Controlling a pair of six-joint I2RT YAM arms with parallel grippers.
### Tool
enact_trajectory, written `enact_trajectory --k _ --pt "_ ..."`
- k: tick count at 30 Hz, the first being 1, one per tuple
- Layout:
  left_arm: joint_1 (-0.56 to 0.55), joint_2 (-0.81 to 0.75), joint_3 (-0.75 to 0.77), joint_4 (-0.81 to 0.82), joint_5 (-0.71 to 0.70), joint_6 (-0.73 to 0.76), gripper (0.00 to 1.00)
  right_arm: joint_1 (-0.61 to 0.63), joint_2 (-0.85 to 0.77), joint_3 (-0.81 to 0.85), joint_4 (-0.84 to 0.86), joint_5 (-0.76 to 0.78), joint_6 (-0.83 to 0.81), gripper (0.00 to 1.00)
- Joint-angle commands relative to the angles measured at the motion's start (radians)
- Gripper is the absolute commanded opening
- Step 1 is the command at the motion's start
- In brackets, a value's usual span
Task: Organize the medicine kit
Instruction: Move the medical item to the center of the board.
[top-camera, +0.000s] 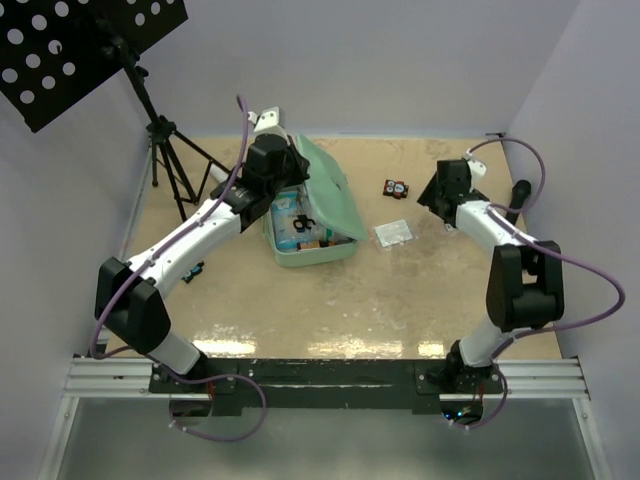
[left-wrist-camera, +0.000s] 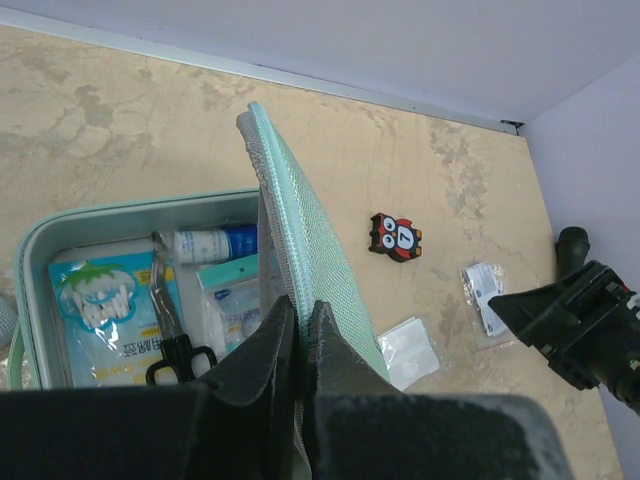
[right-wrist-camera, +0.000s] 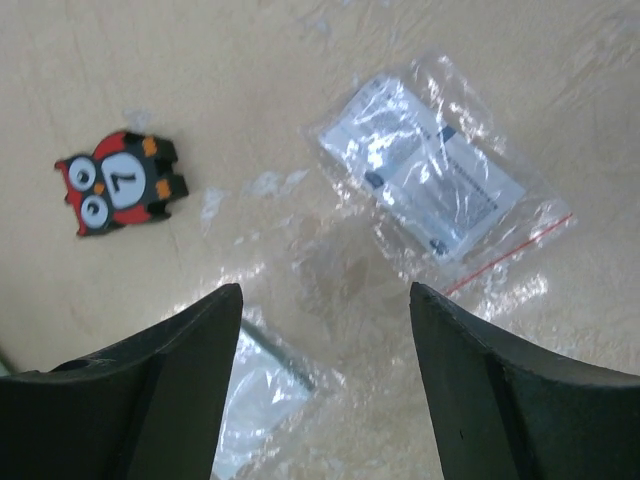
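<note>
The medicine kit (top-camera: 318, 252) lies open left of centre, a mint-green zip case. Its lid (left-wrist-camera: 310, 240) stands upright, and my left gripper (left-wrist-camera: 303, 310) is shut on the lid's mesh edge. Inside the case (left-wrist-camera: 35, 250) lie black scissors (left-wrist-camera: 175, 345), a white-and-blue tube (left-wrist-camera: 215, 242) and flat packets (left-wrist-camera: 100, 315). My right gripper (right-wrist-camera: 325, 300) hangs open above the table with nothing between its fingers. Just beyond it lies a clear bag holding a white packet (right-wrist-camera: 430, 175). A second clear packet (right-wrist-camera: 255, 405) lies near its left finger.
A small black-and-red owl gadget (top-camera: 396, 187) sits on the table right of the case, close to the right gripper (top-camera: 432, 197). A clear packet (top-camera: 393, 233) lies between them. A tripod (top-camera: 165, 150) with a perforated black board stands back left. White walls close in three sides.
</note>
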Motion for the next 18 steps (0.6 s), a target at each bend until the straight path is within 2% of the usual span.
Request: enact_trajectory --k 1,8,14,18 --pt "-0.001 -0.039 -0.026 0.01 0.019 0.041 0.0 -0.053 0.099 0.112 0.034 0.085 0.011 0.72" --pt "-0.003 -0.054 -0.017 0.014 0.048 0.039 0.0 -0.101 0.244 0.149 0.035 0.118 -0.012 0.72" --pt "-0.003 -0.074 -0.015 0.015 0.057 0.038 0.0 -0.102 0.303 0.17 0.029 0.119 -0.014 0.73" --pt "-0.001 -0.077 -0.011 0.017 0.057 0.035 0.0 -0.102 0.324 0.163 0.028 0.101 -0.017 0.68"
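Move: The medical item, a white packet in a clear zip bag, lies flat on the table about 7 cm to the right hand's right, 4 cm ahead and 10 cm below. The owl figure lies some 15 cm left of the packet and 6 cm farther out; the gauze packet is also about 15 cm left of it, but 6 cm nearer. From the left hand, pinching the case's raised lid, the medical item is roughly 40 cm right, 4 cm ahead and 27 cm below. No contact with the bag can be seen: the open right hand comes down close over the medical item. It first slides right and slightly forward, then sinks more steeply, ending about 7 cm lower and 6 cm farther right, where it eases to a stop. Meanwhile the fingers tip some 10 degrees further down, turn a little clockwise and stay wide apart. ##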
